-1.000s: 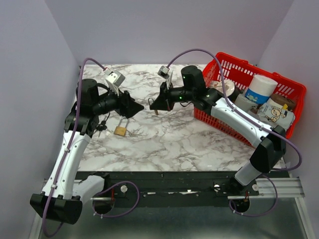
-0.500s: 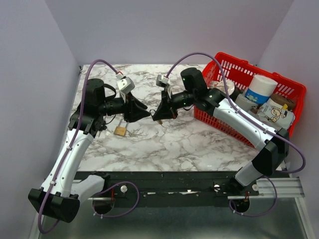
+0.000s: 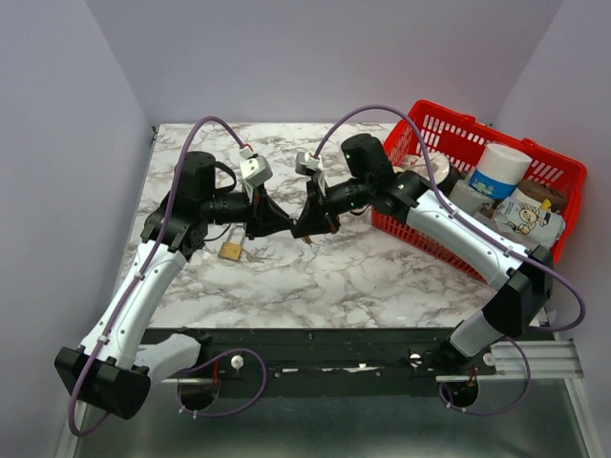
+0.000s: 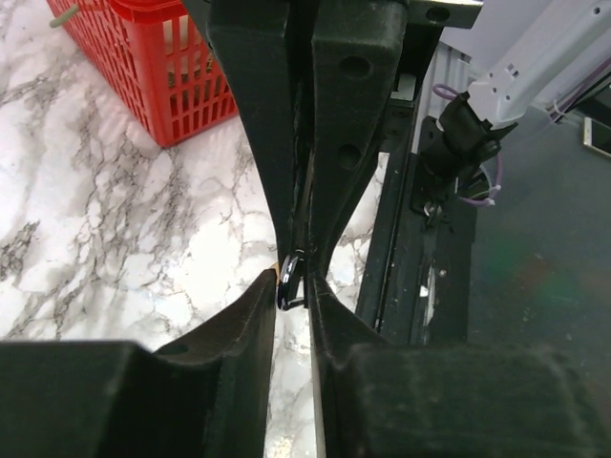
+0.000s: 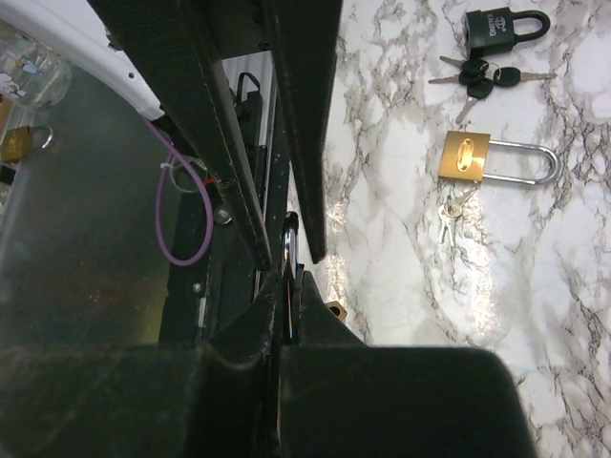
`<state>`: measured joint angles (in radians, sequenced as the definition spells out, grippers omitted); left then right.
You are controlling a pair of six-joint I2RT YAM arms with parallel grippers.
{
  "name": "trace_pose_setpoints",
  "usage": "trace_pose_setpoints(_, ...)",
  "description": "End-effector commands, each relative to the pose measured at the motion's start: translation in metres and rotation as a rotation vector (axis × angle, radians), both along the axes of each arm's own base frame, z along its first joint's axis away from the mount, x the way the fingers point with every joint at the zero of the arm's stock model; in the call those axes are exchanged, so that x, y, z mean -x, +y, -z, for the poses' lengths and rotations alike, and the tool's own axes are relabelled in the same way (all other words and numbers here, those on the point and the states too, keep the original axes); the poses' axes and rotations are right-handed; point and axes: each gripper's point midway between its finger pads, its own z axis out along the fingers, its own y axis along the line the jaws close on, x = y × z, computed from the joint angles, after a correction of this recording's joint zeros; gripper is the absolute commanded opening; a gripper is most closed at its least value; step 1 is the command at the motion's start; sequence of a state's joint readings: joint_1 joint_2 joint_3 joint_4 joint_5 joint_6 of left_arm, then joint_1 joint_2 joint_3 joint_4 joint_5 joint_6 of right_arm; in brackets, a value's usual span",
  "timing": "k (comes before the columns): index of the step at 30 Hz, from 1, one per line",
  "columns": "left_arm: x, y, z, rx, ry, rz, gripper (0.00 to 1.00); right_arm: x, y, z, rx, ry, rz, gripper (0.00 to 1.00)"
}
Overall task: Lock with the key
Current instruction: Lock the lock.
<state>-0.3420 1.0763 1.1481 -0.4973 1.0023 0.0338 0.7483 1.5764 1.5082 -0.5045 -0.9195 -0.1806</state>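
My right gripper (image 3: pixel 307 229) (image 5: pixel 291 277) is shut on a small brass padlock above the middle of the marble table (image 3: pixel 315 277). The padlock's shiny shackle (image 5: pixel 289 239) (image 4: pixel 289 281) sticks out past my fingertips, and a brass corner (image 5: pixel 334 307) shows beside them. My left gripper (image 3: pixel 289 227) (image 4: pixel 291 286) faces it tip to tip, and its two fingers are closed in on that shackle from both sides. Silver keys (image 5: pixel 449 212) and black-headed keys (image 5: pixel 477 76) lie on the table; neither gripper holds a key.
A larger brass padlock (image 3: pixel 230 251) (image 5: pixel 468 157) lies on the table under my left arm, with a black padlock (image 5: pixel 496 27) beyond it. A red basket (image 3: pixel 563 176) (image 4: pixel 162 57) of groceries stands at the right. Purple-grey walls close in on the table.
My left gripper has swung right to meet the right one and narrowed its jaws onto the shackle. The right gripper came a little toward the front, still holding the padlock.
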Motion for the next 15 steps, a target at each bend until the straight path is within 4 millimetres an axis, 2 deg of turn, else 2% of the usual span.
trace_pose_setpoints(1, 0.008, -0.005, -0.012, 0.032, -0.044, 0.059, 0.17, 0.008, 0.002, -0.016, -0.037, -0.05, -0.047, 0.01)
trace_pose_setpoints(6, 0.009, -0.005, -0.012, 0.036, -0.025, 0.056, 0.0, 0.013, 0.0, -0.02, -0.057, -0.063, -0.068, 0.01)
trace_pose_setpoints(8, 0.008, -0.005, -0.015, 0.051, -0.031, 0.045, 0.0, 0.014, -0.001, -0.023, -0.068, -0.067, -0.059, 0.01)
trace_pose_setpoints(10, 0.004, -0.006, -0.016, 0.069, -0.001, 0.004, 0.0, 0.012, 0.001, -0.025, -0.068, -0.044, -0.033, 0.21)
trace_pose_setpoints(11, 0.003, -0.004, -0.02, 0.08, -0.004, -0.018, 0.0, 0.008, 0.001, -0.024, -0.056, -0.033, -0.01, 0.36)
trace_pose_setpoints(12, 0.001, -0.003, -0.023, 0.099, 0.011, -0.034, 0.0, 0.006, 0.001, -0.023, -0.043, -0.008, 0.017, 0.69)
trace_pose_setpoints(13, -0.004, 0.0, -0.031, 0.141, 0.028, -0.055, 0.0, 0.002, 0.0, -0.021, -0.033, 0.001, 0.042, 0.78)
trace_pose_setpoints(15, -0.007, 0.004, -0.04, 0.175, 0.038, -0.083, 0.0, -0.002, -0.005, -0.021, -0.029, -0.01, 0.071, 0.87)
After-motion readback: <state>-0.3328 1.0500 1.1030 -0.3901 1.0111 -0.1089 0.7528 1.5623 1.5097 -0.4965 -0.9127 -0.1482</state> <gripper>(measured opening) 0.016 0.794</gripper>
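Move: The small brass padlock hangs from the right hand's shut fingers by its shackle; its middle is about 2 cm below the right hand's fingertips, 1 cm back and 1 cm to the right. From the left hand, whose part-open fingers already straddle the shackle, its middle is some 3 cm right, 2 cm back and 4 cm below. The large brass padlock lies on the table roughly 17 cm left of the left hand, 10 cm ahead and 25 cm below. The left hand stays almost in place and shuts its fingers from about a quarter open, pinching the small padlock's shackle just above the right hand's grip, while the right fingers keep their hold. Only once the left fingers are closed does the right hand spread its fingers to roughly three-quarters open and let go of the shackle, still around the lock, both hands ending about half a centimetre higher with hardly any turn. ##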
